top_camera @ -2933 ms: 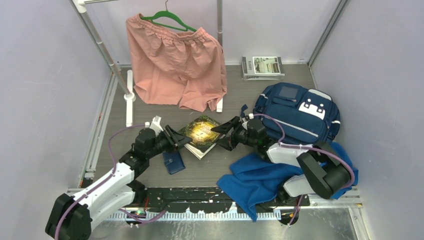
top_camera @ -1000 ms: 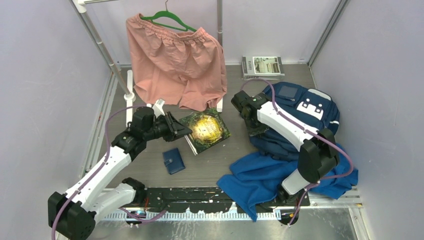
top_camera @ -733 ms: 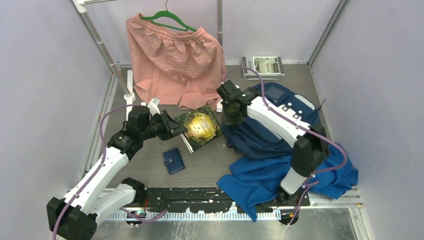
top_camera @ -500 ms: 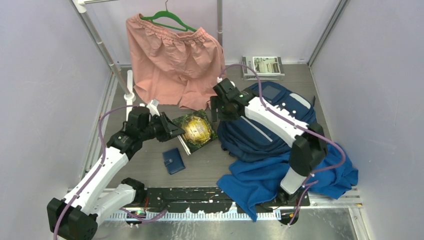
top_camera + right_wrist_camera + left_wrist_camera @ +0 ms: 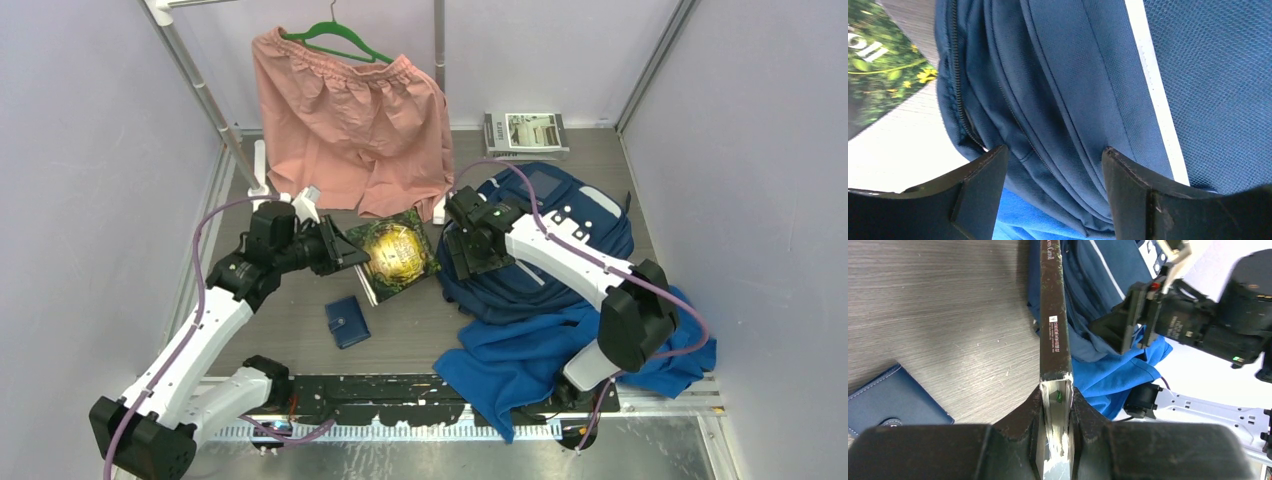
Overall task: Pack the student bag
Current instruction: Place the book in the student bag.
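The student bag (image 5: 565,262), navy with white stripes, lies slumped at the right of the table. My right gripper (image 5: 466,256) hovers open over its left edge. In the right wrist view, the zippered folds of the bag (image 5: 1068,80) run between the spread fingers (image 5: 982,186), which grip nothing. A green book (image 5: 396,254) is tilted up left of the bag, with my left gripper (image 5: 338,256) shut on its left corner. The left wrist view shows the book's spine (image 5: 1052,315) running away from the left gripper (image 5: 1055,396), and the bag (image 5: 1088,285) beyond it.
A small navy wallet (image 5: 347,322) lies in front of the book. A royal-blue cloth (image 5: 520,362) is heaped at the bag's near side. Pink shorts (image 5: 350,130) hang from a rack at the back, with a stack of books (image 5: 526,133) to their right.
My right gripper drew the bag's edge leftward, then opened, let it go and moved back a little toward the near side. My left gripper lifted the book slightly, still holding it.
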`<state>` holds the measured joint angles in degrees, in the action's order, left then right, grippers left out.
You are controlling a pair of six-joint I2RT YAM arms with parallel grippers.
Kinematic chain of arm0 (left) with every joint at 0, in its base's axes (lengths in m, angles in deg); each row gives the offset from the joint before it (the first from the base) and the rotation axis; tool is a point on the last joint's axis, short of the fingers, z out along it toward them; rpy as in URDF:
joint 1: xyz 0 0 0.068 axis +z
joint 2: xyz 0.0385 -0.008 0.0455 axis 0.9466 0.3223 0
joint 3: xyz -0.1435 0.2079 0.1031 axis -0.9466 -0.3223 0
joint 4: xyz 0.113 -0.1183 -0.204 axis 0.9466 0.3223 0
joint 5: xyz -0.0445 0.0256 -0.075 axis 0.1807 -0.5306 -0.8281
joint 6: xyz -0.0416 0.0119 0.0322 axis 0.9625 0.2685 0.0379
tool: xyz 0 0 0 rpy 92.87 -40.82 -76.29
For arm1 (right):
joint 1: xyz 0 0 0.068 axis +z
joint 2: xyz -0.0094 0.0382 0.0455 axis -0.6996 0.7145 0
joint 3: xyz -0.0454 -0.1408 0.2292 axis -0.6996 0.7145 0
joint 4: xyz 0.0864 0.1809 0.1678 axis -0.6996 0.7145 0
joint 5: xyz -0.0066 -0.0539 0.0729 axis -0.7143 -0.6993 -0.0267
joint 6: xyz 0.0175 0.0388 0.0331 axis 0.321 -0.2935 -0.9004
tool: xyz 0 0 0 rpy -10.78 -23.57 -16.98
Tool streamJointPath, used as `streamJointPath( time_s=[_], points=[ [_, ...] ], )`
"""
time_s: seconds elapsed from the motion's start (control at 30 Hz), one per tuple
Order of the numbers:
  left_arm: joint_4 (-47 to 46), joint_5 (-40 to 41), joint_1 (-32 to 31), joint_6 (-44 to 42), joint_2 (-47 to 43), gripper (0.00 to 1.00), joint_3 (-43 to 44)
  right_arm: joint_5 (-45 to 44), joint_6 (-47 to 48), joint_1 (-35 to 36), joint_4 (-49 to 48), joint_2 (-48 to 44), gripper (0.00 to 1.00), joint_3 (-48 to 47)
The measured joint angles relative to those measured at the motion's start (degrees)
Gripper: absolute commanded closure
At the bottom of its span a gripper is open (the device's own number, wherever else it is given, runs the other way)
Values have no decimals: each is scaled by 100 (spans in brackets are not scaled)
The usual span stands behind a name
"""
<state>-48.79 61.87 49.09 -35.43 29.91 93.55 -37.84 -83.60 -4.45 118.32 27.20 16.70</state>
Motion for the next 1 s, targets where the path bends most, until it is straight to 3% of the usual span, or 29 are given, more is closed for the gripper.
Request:
streamJointPath(
  time_s=[0.2,0.27,0.43,0.53,0.57,0.77,1.0],
  points=[
    [7,-9,0,-2,-105,100,87,22,162,0,9,146,30,136],
    [9,-26,0,2,-131,100,87,24,208,-2,11,146,35,136],
    [7,-76,0,26,-142,100,87,-7,269,-7,-79,195,62,199],
    [7,-87,0,28,-166,100,87,-33,302,-7,-138,186,96,203],
    [7,-87,0,28,-170,100,87,15,275,-7,-184,164,99,212],
    [-4,-164,0,79,-164,100,87,-111,304,11,-227,-133,99,278],
    [-299,-511,0,332,-138,100,87,-487,247,-50,-57,-1145,99,66]
  ],
)
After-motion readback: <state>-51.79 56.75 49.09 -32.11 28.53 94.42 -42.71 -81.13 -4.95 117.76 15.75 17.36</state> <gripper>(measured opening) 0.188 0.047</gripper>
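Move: The right hand is open just above the student bag, and the bag's flap edge lies straight under its fingers, only about 2 cm down. The bag's bulk lies some 9 cm to the right and 5 cm ahead of this hand. The book already in the left gripper is about 16 cm to its left, level with it and 5 cm higher. From the left hand, the flap edge is roughly 20 cm to the right, 2 cm farther out and 13 cm below. The right hand sinks about 2 cm onto the student bag's flap edge, its wide-open fingers closing fully to pinch the cloth, then lifts almost straight up some 7 cm with a slight leftward drift, the fingers tipping outward by about 15 degrees. The left hand keeps its grip on the book and rises about 3 cm, easing slightly to the right and back beside the bag. ##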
